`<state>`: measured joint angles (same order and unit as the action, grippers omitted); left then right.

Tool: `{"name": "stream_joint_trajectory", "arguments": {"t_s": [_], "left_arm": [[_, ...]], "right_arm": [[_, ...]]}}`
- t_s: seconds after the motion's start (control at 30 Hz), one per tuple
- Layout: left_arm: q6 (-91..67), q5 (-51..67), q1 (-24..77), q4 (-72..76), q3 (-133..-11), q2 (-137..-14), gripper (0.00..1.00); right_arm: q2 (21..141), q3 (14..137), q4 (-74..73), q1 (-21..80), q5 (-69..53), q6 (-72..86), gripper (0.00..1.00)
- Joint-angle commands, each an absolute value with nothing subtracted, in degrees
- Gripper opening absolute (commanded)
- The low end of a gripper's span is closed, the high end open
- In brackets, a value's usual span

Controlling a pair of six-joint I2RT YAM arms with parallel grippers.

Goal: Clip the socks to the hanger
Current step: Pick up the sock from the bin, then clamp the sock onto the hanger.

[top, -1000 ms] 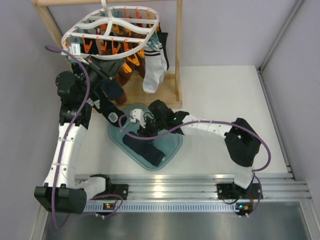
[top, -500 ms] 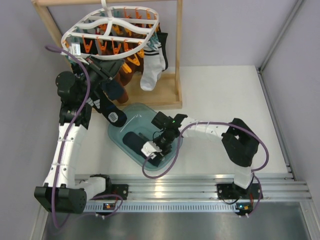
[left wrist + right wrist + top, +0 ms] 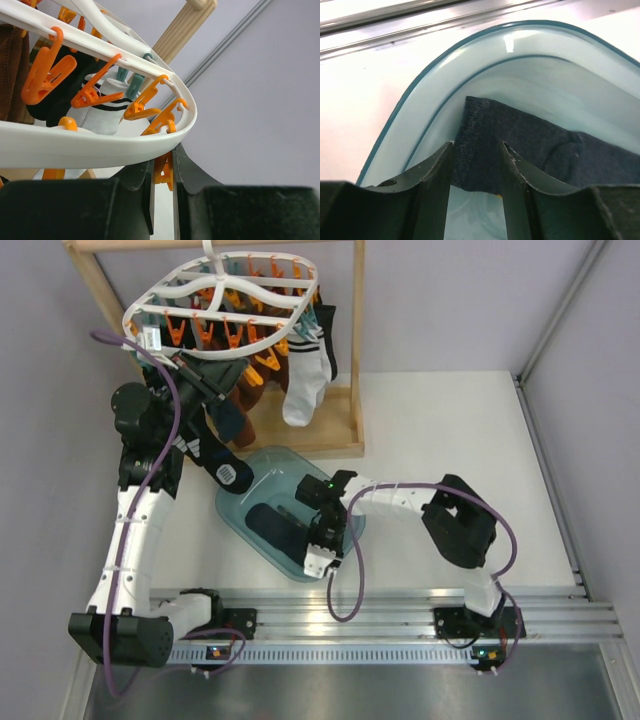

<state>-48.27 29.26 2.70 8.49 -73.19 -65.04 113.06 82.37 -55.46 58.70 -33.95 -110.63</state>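
Note:
The white lattice hanger hangs from the wooden rack, with orange and teal clips under it. My left gripper is up at its near left rim. In the left wrist view the gripper is shut on an orange clip under the white rim. A black sock with white stripes hangs below that arm. My right gripper is down in the teal tray. In the right wrist view it is open, its jaws either side of a navy sock's edge.
The wooden rack frame stands behind the tray. A white sock with dark stripes and brown socks hang from the hanger. Another dark sock lies in the tray. The metal rail runs along the near edge.
My right gripper has swung from the tray's far side to its near right corner and now points toward the near rail. The left arm has not moved.

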Motion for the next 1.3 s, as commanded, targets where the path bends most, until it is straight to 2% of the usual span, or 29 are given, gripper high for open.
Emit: {"name": "stream_joint_trajectory", "arguments": {"t_s": [0.0, 0.2, 0.3, 0.4, 0.43, 0.5, 0.73, 0.9, 0.93, 1.0, 1.03, 1.1, 1.13, 1.17, 1.27], "left_arm": [[-47.55, 24.79, 2.28, 9.67, -74.7, -65.48, 0.0], [-46.76, 24.52, 2.2, 8.79, -75.15, -65.21, 0.0], [-46.5, 24.52, 2.2, 8.62, -75.5, -65.3, 0.0], [-46.76, 24.52, 2.2, 8.7, -75.76, -65.57, 0.0], [-46.76, 24.52, 2.2, 8.79, -75.76, -65.57, 0.0], [-46.76, 24.43, 2.2, 8.88, -75.59, -65.48, 0.0], [-46.41, 24.79, 2.2, 8.61, -75.15, -65.3, 0.0], [-46.58, 24.96, 2.2, 8.7, -75.06, -65.04, 0.0], [-46.58, 24.87, 2.2, 8.79, -74.88, -65.04, 0.0], [-46.76, 24.96, 2.2, 8.96, -74.62, -64.86, 0.0], [-46.84, 24.87, 2.2, 9.05, -74.53, -64.86, 0.0], [-47.19, 24.87, 2.2, 9.23, -74.27, -64.78, 0.0], [-47.28, 25.05, 2.2, 9.32, -74.27, -64.69, 0.0], [-47.46, 25.05, 2.2, 9.32, -74.27, -64.69, 0.0], [-47.9, 25.13, 2.2, 9.67, -74.09, -64.6, 0.0]], "right_arm": [[115.57, 85.86, -63.88, 60.64, -31.38, -130.43, 0.41], [122.33, 93.75, -66.53, 62.49, -27.51, -126.31, 0.41], [126.46, 99.47, -71.09, 62.49, -26.63, -122.09, 0.36], [127.53, 99.85, -71.72, 62.4, -25.67, -120.94, 0.17], [127.53, 100.02, -71.81, 62.4, -26.36, -120.5, 0.07], [127.18, 101.15, -71.98, 62.32, -28.03, -119.19, 0.0], [124.37, 111.7, -74.71, 59.51, -42.78, -99.87, 0.0], [117.8, 110.93, -65.68, 54.07, -56.76, -77.48, 0.0], [116.56, 109.61, -57.48, 53.36, -59.56, -65.77, 0.0], [111.81, 103.06, -45.77, 50.56, -61.95, -51.84, 0.0], [109.97, 99.96, -30.65, 49.58, -63.27, -34.98, 0.0], [104.52, 89.28, -10.03, 46.95, -62.23, -16.18, 0.0], [103.11, 86.08, -0.8, 46.06, -60.92, 2.54, 0.0], [101.09, 83.61, 15.48, 45.27, -57.34, 9.86, 0.0], [100.11, 81.83, 23.44, 43.33, -48.12, 26.25, 0.0]]}}
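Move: The right hand, fingers partly open, is just above the near right end of the black sock in the bin; the sock's middle lies about 4 cm ahead, 5 cm left and 3 cm down. A dark strip beside it lies roughly 9 cm ahead and 4 cm left, just as low. The toe of a hanging sock is some 15 cm ahead, 13 cm left and 7 cm higher. From the left hand, the bin sock lies about 16 cm back, 3 cm right and 47 cm down. Pinches the near right end of the sock: the right hand sinks about 2 cm onto it, tilting slightly, and its fingers close. It then lifts some 20 cm, at first bearing left, later forward towards the hanger, as the wrist swings clockwise until the fingers point left. The left hand stays at the hanger, keeping its squeeze on the orange clip. ##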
